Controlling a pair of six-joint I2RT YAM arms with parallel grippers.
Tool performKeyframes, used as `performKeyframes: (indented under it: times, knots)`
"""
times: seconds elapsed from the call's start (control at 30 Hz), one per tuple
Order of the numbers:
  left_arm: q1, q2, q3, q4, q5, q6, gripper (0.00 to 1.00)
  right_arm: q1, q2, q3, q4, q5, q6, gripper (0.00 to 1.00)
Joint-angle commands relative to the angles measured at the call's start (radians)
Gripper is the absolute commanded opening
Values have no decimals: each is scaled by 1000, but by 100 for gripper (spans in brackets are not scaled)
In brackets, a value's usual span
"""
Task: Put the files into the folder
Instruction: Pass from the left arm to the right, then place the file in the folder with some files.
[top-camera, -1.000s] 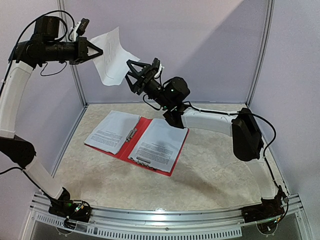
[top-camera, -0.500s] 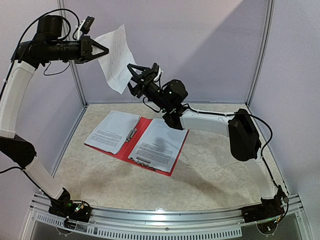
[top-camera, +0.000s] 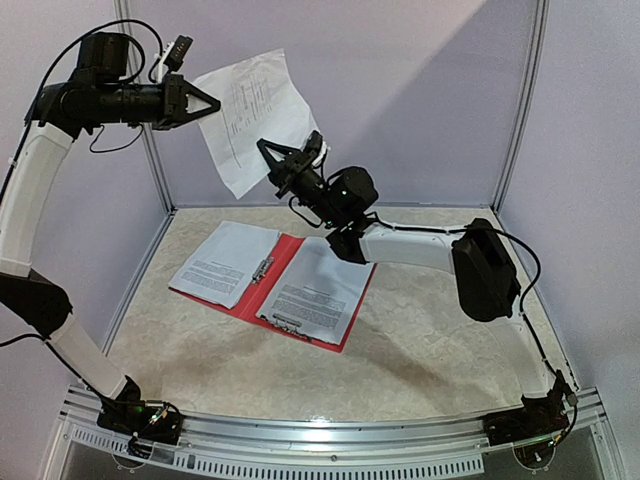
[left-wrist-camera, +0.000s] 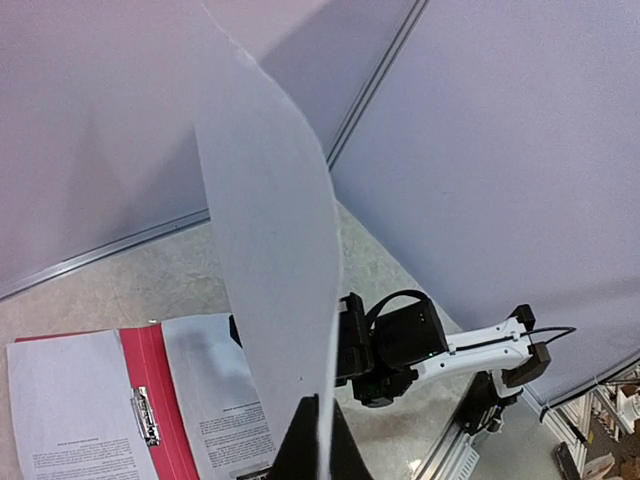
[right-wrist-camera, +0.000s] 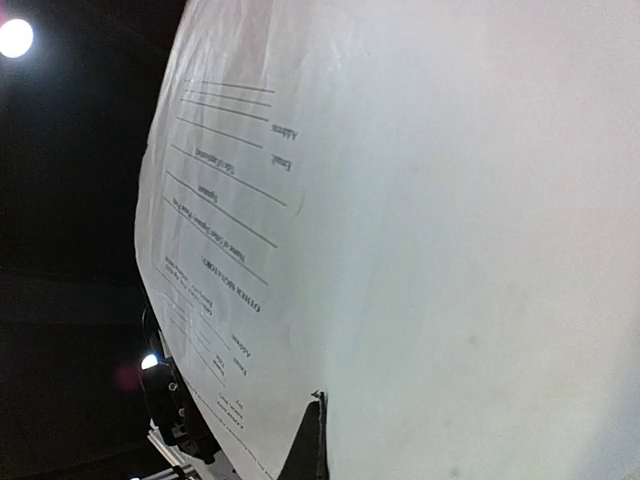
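A white printed sheet (top-camera: 250, 110) hangs high in the air at the back left, one of the files. My left gripper (top-camera: 215, 105) is shut on its left edge. My right gripper (top-camera: 266, 152) is shut on its lower edge. In the left wrist view the sheet (left-wrist-camera: 275, 270) rises edge-on from my shut left gripper (left-wrist-camera: 322, 440). The sheet (right-wrist-camera: 400, 250) fills the right wrist view, pinched at my right gripper (right-wrist-camera: 318, 440). The red folder (top-camera: 285, 255) lies open on the table with a sheet on its left half (top-camera: 222, 262) and another on its right half (top-camera: 318, 288).
A silver clip (top-camera: 263, 268) sits along the folder's spine and another (top-camera: 290, 322) at the near edge of the right sheet. Purple walls with metal posts (top-camera: 520, 110) close the back and sides. The right arm (top-camera: 420, 245) stretches high over the table behind the folder.
My right gripper has gone from open to shut on the lower edge of the raised sheet. The sheet has spread out wider and to the right. The left gripper has stayed shut on it.
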Motion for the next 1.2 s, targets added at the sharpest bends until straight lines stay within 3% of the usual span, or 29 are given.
performKeyframes:
  times: [0.0,0.13,0.17,0.33,0.47,0.63,0.87,1.0,1.17]
  knots:
    - [8,-22,-46,-6,-27,-18,6,-19,-26,-82,59,8,-10,0]
    - [18,-23,-40,-81,-181,97,94,-39,-109,-242,48,-7,-46,0]
    - [21,-25,-36,-101,-242,144,99,-47,-132,-290,40,-16,-61,0]
    - [45,-68,-151,-111,-459,452,100,-118,-279,-500,-107,-170,-224,0]
    - [61,-144,-424,-54,-550,603,100,-166,-336,-551,-395,-345,-429,0]
    - [75,-197,-780,73,-573,668,100,-179,-343,-522,-772,-393,-762,0]
    - [81,-109,-1124,305,-654,701,100,-208,-297,-598,-769,-423,-823,0]
    - [81,-29,-1180,391,-716,694,100,-215,-271,-625,-743,-420,-824,0]
    - [81,12,-1197,422,-692,661,99,-216,-264,-668,-704,-400,-827,0]
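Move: Both hands start shut on the raised sheet. The page stack on the folder's right half, where the right hand takes it, lies about 40 cm below that hand, 8 cm to its right and 1 cm ahead. From the same hand the left page stack is 17 cm left and 9 ahead, the near clip 10 cm back and 1 right. From the left hand the left stack is some 49 cm down, 16 ahead, 10 left; the right stack 7 ahead, 16 right. The left fingers open wide and let go of the sheet; the hand edges forward, then sweeps down about 42 cm and left 14 cm, rolling until its fingers point down beside the left stack's near edge. The right fingers keep their pinch, lowering the sheet some 27 cm and 9 cm rightward towards the right stack, rolling about 60 degrees so they end pointing left and slightly down. ##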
